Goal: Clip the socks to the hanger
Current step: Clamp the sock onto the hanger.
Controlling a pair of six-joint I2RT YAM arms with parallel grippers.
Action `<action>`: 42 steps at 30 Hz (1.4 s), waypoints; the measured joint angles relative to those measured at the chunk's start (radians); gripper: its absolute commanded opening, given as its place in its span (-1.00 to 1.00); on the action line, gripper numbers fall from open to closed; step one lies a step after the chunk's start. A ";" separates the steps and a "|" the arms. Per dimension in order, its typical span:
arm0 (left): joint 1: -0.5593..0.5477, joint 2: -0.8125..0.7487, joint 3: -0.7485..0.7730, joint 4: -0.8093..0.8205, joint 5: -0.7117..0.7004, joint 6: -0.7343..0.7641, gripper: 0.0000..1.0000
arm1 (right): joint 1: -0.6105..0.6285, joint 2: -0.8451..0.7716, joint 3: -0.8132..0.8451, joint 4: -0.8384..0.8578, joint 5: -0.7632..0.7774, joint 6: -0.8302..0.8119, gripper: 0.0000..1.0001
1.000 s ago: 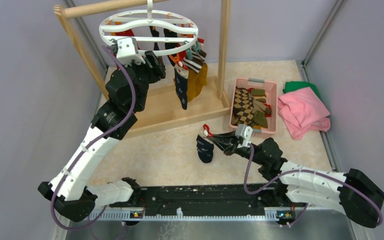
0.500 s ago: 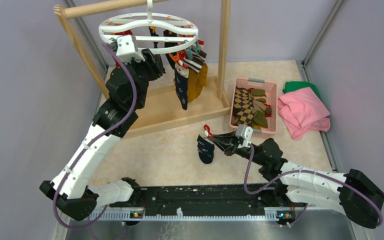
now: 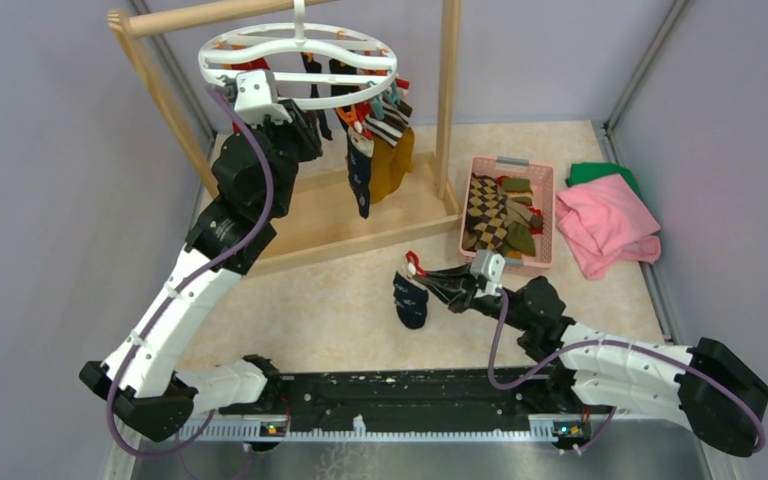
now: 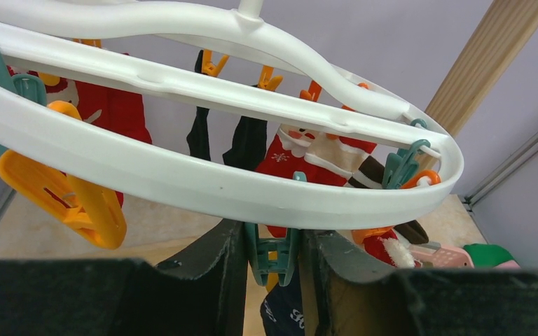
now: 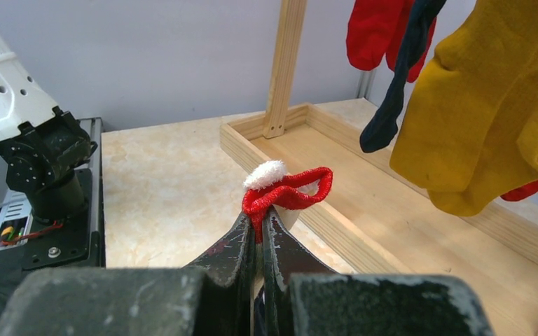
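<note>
The white round hanger (image 3: 298,62) hangs from the wooden rack, with several socks clipped under it, among them a mustard one (image 3: 394,160) and a navy one (image 3: 362,182). My left gripper (image 3: 312,122) is raised just under the ring (image 4: 182,175). Both its fingers press the sides of a dangling teal clip (image 4: 274,252). My right gripper (image 3: 422,278) is well above the table, shut on the red cuff (image 5: 291,190) of a navy sock (image 3: 410,300) that hangs down from it. More socks (image 3: 495,215) lie in the pink basket.
The wooden rack's post (image 3: 448,90) and base tray (image 3: 330,225) stand behind the held sock. A pink basket (image 3: 508,162) sits to the right, with a pink cloth (image 3: 605,225) and a green cloth (image 3: 600,172) beyond it. An orange clip (image 4: 77,203) dangles at the left.
My left gripper's jaws have narrowed onto the teal clip, and the hung socks have swung slightly left. The right arm and its sock have not moved.
</note>
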 measured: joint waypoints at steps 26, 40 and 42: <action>0.018 0.026 0.011 -0.023 0.096 -0.053 -0.78 | 0.008 0.540 0.656 0.001 -0.122 -0.130 -1.00; 0.020 0.026 0.011 -0.023 0.118 -0.069 -0.81 | 0.008 0.674 0.832 0.005 -0.061 -0.273 -1.00; 0.020 0.026 0.011 -0.023 0.121 -0.071 -0.81 | 0.008 0.674 0.836 -0.001 -0.050 -0.294 -1.00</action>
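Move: The left hand already has the teal clip squeezed just under the hanger's front rim. That clip lies about 18 cm ahead of the right hand, 17 cm to its left and 20 cm above, and the sock cuff pinched in the right fingers is about 17 cm back, 16 cm right and 22 cm below the left hand. From the left hand, the hanging Santa sock is roughly 4 cm ahead, 8 cm right and 8 cm lower; an orange clip hangs level with it, some 9 cm left. The right hand, keeping its pinch on the red-cuffed sock, sweeps left and up with a good part forward, some 20 cm in all, towards the underside of the teal clip; it slows into a mostly forward last stretch and rolls about 20 degrees so that its front side rises. The left hand keeps the clip squeezed and eases about 2 cm to the right, with a slight clockwise turn. ##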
